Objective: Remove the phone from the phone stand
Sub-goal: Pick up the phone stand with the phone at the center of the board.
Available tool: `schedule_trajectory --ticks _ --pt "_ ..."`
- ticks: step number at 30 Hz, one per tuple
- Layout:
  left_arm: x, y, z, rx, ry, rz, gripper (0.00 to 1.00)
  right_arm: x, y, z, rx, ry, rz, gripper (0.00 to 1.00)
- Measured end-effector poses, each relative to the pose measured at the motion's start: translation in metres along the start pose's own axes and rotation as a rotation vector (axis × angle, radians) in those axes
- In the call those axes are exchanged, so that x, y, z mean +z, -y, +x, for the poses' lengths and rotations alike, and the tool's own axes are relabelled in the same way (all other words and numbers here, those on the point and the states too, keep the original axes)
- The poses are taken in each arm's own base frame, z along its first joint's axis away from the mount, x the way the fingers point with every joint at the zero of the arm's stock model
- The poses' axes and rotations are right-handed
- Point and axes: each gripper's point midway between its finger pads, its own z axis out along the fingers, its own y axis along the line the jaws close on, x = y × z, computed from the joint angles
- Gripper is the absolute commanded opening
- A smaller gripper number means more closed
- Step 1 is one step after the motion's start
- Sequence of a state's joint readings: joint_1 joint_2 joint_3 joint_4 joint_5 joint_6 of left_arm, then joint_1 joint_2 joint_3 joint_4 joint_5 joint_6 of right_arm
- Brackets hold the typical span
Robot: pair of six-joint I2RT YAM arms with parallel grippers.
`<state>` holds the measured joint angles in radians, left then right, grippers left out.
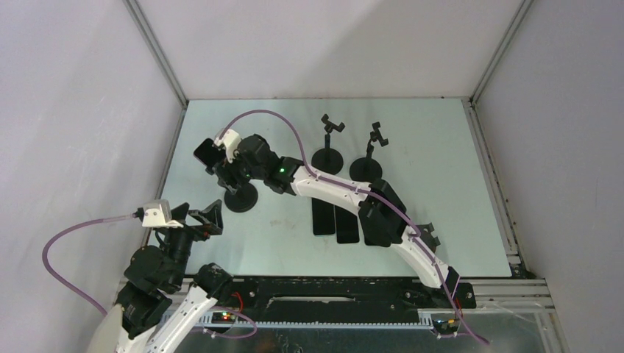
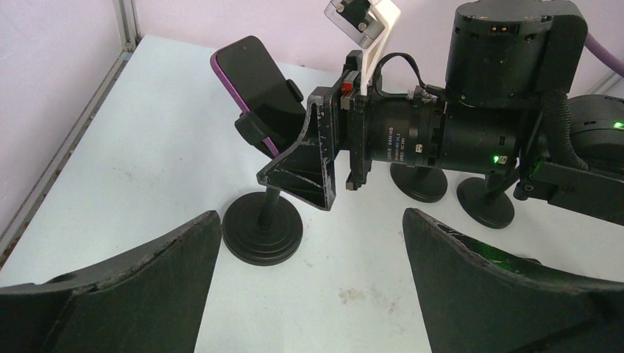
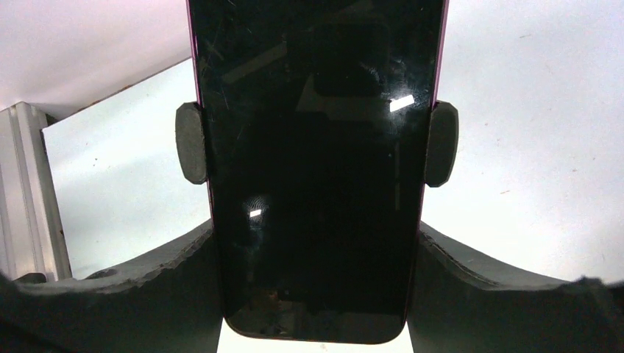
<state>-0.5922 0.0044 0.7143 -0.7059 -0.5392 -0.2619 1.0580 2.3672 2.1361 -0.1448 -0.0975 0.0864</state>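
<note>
A phone point(image 1: 208, 153) with a purple edge and a dark screen sits tilted in the clamp of a black phone stand point(image 1: 240, 197) at the left of the table. In the right wrist view the phone point(image 3: 316, 169) fills the middle, held between the stand's two side pads point(image 3: 191, 143). My right gripper point(image 3: 316, 246) has a finger pressed against each long edge of the phone's lower half, shut on it. The left wrist view shows the phone point(image 2: 257, 81), the stand's round base point(image 2: 263, 232) and the right gripper's finger point(image 2: 309, 165). My left gripper point(image 2: 310, 217) hangs open and empty in front of the stand.
Two empty black stands point(image 1: 327, 158) point(image 1: 366, 168) rise behind the middle of the table. Three dark phones point(image 1: 324, 217) point(image 1: 346, 224) lie flat beside the right arm. White walls enclose the table on three sides, the left one near the stand.
</note>
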Motion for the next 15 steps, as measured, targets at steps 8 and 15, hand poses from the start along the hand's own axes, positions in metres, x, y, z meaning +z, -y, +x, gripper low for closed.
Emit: schedule_trajectory --ticks 8,15 --pt "0.0 0.0 0.0 0.001 0.0 0.002 1.0 -0.018 0.002 0.003 0.009 -0.005 0.02 0.16" --pt "-0.002 0.003 -0.002 0.008 0.0 0.022 1.0 -0.052 0.002 0.015 0.033 -0.066 0.047 0.0"
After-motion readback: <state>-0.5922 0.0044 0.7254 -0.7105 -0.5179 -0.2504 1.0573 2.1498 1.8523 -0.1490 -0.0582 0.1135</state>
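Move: The right hand already grips the lower part of the phone still clamped in its stand. The stand's base is nearly straight below, some 14 cm. The board's front middle, where it is headed, is about 26 cm right, 18 cm back and 15 cm down. The nearest loose phone lies about 26 cm right and 6 cm back, the nearest empty stand some 27 cm right and 11 cm ahead. From the left hand that place is roughly 34 cm right, 3 cm back. Keeping its grip on the phone, the right hand carries phone and stand about 5 cm right and slightly back. ##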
